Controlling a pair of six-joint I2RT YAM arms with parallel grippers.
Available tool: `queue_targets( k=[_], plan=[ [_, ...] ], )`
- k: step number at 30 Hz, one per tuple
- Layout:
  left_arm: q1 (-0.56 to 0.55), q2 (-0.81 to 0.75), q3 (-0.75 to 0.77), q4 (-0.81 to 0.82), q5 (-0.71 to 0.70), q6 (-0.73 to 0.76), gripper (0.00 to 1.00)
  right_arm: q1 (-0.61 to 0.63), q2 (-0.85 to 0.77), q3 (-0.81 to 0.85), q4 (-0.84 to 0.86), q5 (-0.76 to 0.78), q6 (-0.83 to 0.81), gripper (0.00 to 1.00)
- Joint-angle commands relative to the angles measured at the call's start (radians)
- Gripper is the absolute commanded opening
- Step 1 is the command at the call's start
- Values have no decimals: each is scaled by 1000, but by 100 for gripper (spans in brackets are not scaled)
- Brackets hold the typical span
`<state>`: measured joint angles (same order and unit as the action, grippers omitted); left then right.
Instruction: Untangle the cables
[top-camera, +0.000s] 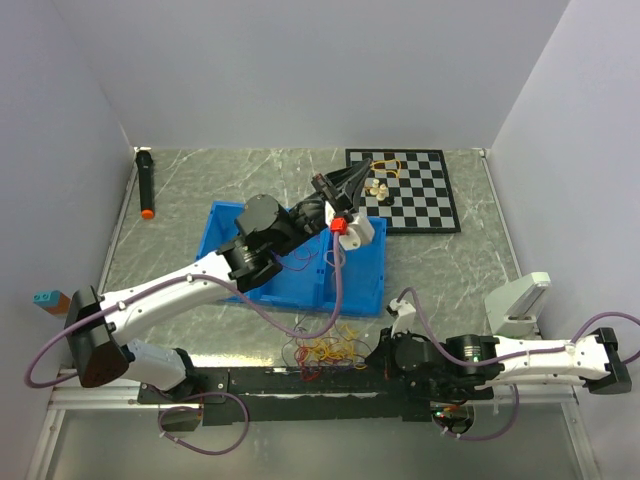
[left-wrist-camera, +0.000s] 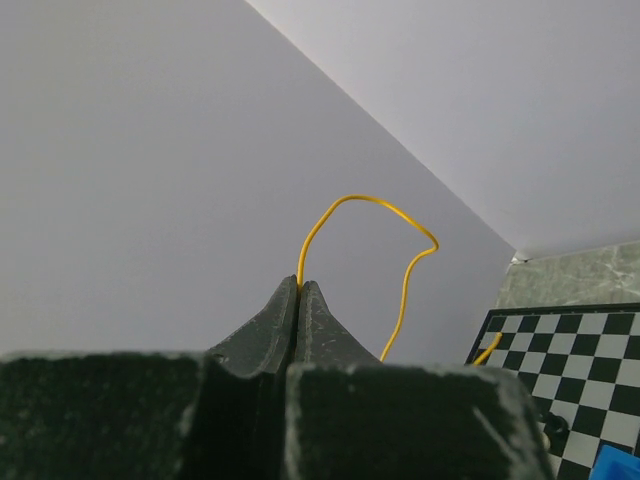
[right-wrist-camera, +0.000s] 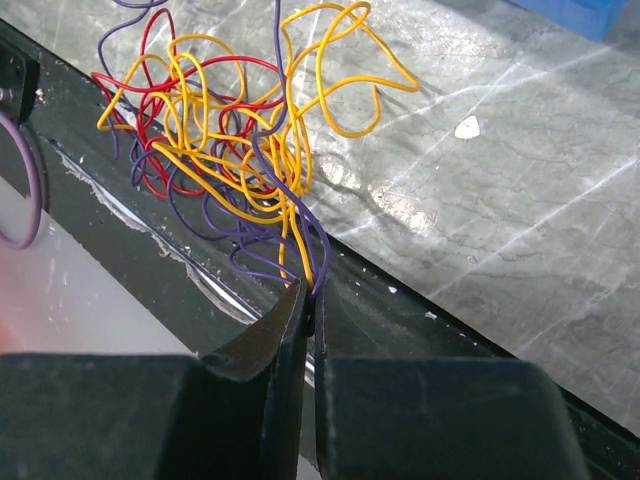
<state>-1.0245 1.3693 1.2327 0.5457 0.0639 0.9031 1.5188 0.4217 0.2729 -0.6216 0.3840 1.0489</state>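
Observation:
The cables are thin wires in yellow, red and dark purple. Most of them lie in a loose tangle (top-camera: 325, 350) (right-wrist-camera: 215, 130) at the table's near edge. My right gripper (top-camera: 373, 353) (right-wrist-camera: 310, 293) sits at the right of this tangle, shut on a purple and a yellow strand that run up out of its tips. My left gripper (top-camera: 362, 170) (left-wrist-camera: 300, 284) is stretched out to the far side, above the chessboard's (top-camera: 420, 195) (left-wrist-camera: 580, 350) left edge. It is shut on a single yellow cable (top-camera: 388, 165) (left-wrist-camera: 368, 200), which loops up from its tips and hangs down toward the board.
A blue tray (top-camera: 275, 275) stands mid-table under the left arm. A few pale chess pieces (top-camera: 377, 189) stand on the board. A black marker with an orange tip (top-camera: 146, 185) lies at the far left. A black rail (right-wrist-camera: 440, 330) runs along the near edge under the tangle.

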Motion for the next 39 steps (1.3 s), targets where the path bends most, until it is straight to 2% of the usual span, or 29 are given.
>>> queue_targets(
  k=[1, 9, 21, 25, 32, 34, 37, 39],
  plan=[
    [15, 10, 54, 126, -9, -36, 1, 9, -3, 5, 31, 15, -20, 0],
    [44, 39, 48, 122, -13, -56, 1, 9, 11, 6, 45, 10, -30, 0],
    [60, 85, -150, 85, -61, -248, 1, 9, 3, 3, 42, 10, -27, 0],
    [60, 137, -138, 10, -114, -311, 1, 9, -7, 3, 34, 16, -21, 0],
    [63, 206, -41, -274, -119, -475, 1, 9, -21, -1, 31, 16, -23, 0],
    [63, 197, -58, -308, -95, -480, 11, 9, -20, 0, 33, 16, -26, 0],
    [58, 177, -81, -361, -43, -455, 46, 9, -20, 0, 34, 13, -27, 0],
    [53, 163, -79, -403, -21, -438, 56, 9, -18, 0, 36, 12, -29, 0]
  ],
)
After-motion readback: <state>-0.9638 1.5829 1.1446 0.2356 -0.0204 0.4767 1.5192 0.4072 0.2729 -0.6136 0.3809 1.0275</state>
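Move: The left hand holds the yellow cable high in the air; the right compartment of the blue box lies about 44 cm below it, some 7 cm ahead and 2 cm to its right. The middle compartment, with the red cable in it, is about 13 cm left and 7 cm ahead of the hand, and the chessboard roughly 29 cm ahead and 16 cm right. From the right hand, the right compartment lies about 29 cm ahead and 3 cm left. Easing forward almost level at first, the left hand then sinks quickly, about 23 cm down and some 5 cm forward in all, towards the box's right compartment with the yellow cable still pinched. On the way the wrist tips about 40 degrees downward, and only at the very end do the fingers part to nearly half open, letting go of the cable above the compartment. ##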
